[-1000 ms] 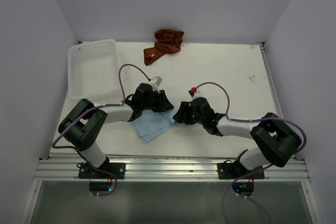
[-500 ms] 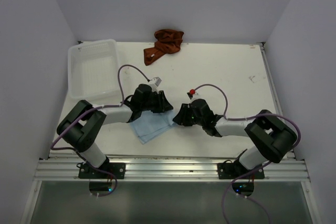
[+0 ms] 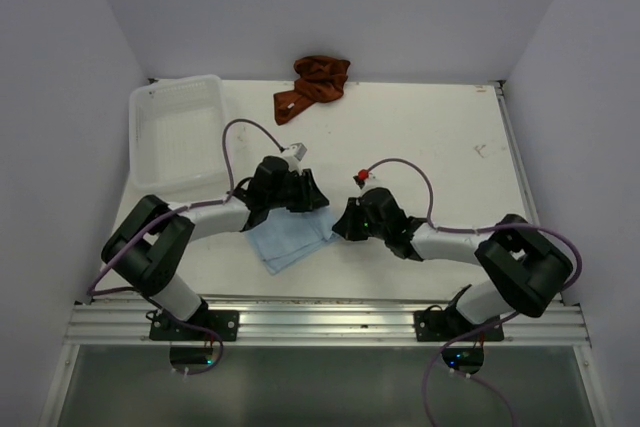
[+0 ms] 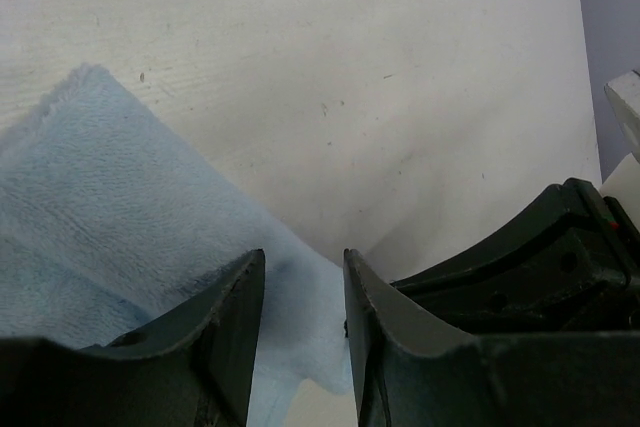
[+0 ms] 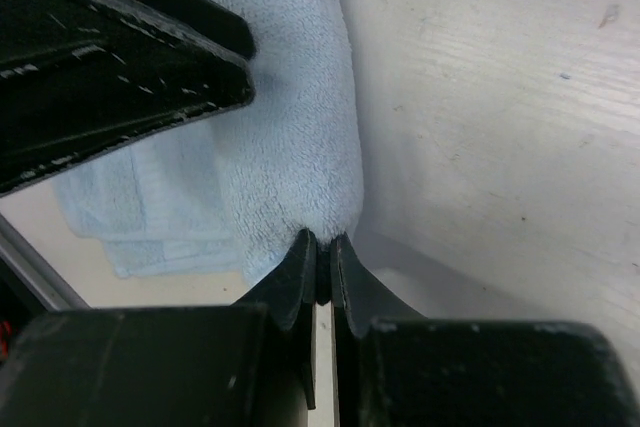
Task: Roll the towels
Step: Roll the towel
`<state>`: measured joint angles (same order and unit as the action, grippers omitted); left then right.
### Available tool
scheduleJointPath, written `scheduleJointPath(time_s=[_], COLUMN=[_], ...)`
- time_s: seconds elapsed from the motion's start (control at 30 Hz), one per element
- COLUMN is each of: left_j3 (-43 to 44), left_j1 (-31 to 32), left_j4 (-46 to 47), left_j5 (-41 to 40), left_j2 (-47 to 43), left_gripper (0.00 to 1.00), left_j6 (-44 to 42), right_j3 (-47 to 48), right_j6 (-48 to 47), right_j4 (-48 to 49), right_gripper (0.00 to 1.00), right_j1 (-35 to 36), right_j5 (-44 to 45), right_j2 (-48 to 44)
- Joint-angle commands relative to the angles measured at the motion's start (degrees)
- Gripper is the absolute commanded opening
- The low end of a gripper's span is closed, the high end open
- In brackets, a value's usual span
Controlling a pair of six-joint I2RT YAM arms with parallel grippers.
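The light blue towel (image 3: 285, 243) lies folded near the table's front, between the two arms. My right gripper (image 5: 324, 247) is shut on the towel's (image 5: 290, 97) raised edge, pinching the cloth at its tips; in the top view it (image 3: 340, 229) is at the towel's right corner. My left gripper (image 4: 300, 287) stands open over the towel's (image 4: 100, 207) far corner, cloth lying in the gap between its fingers; from above it (image 3: 312, 204) is at the towel's upper edge. The rust towel (image 3: 312, 85) lies crumpled at the table's back edge, away from both grippers.
A white plastic basket (image 3: 150, 137) stands at the back left of the table. The two grippers are close together, tips nearly facing. The right gripper's dark body (image 4: 520, 267) fills the left wrist view's lower right. Walls enclose the table on three sides.
My right gripper has closed on the blue towel's edge, having stood open a second ago. The left arm has barely shifted and its jaws have kept the same width.
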<state>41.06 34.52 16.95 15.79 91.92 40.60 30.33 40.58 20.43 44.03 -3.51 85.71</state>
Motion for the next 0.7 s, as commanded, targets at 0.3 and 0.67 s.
scheduleJointPath(time_s=[0.3,0.67], left_j3=[6.8,6.8], left_j1=[-1.2,-1.2], left_j4=[-5.1,-3.9], left_j5=[-3.2,-2.4], left_j2=[-7.4,-7.1], left_gripper=[0.44,0.44], left_j6=[-3.6,-2.4], right_j3=[7.3,13.0], right_j6=[-15.3,-26.4], right_j4=[-22.4,-30.1], right_gripper=[0.0,0.0], right_j1=[1.1,11.1], right_j5=[18.2,36.5], right_j2=[-8.8,-6.1])
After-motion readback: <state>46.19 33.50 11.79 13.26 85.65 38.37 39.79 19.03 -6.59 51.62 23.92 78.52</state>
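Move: Pinched in the right fingers is the near end of the blue towel's roll, whose middle lies about 8 cm ahead and 4 cm to the left of that hand, about level with it. The towel's flat part spreads some 11 cm to the right hand's left, level with it and about 2 cm lower; the brown towel is some 38 cm ahead and 6 cm left. From the left hand, the roll's middle is about 1 cm ahead, 1 cm left and 3 cm below. Keeping its pinch on the roll's near end, the right hand pulls the towel about 6 cm to the right, rising some 2.5 cm on the way, while the wrist turns roughly 35 degrees, its left side dipping and its fingers swinging round to point more forward. Meanwhile the left hand lifts about 6 cm away from the roll and edges a little forward, fingers staying part open. ##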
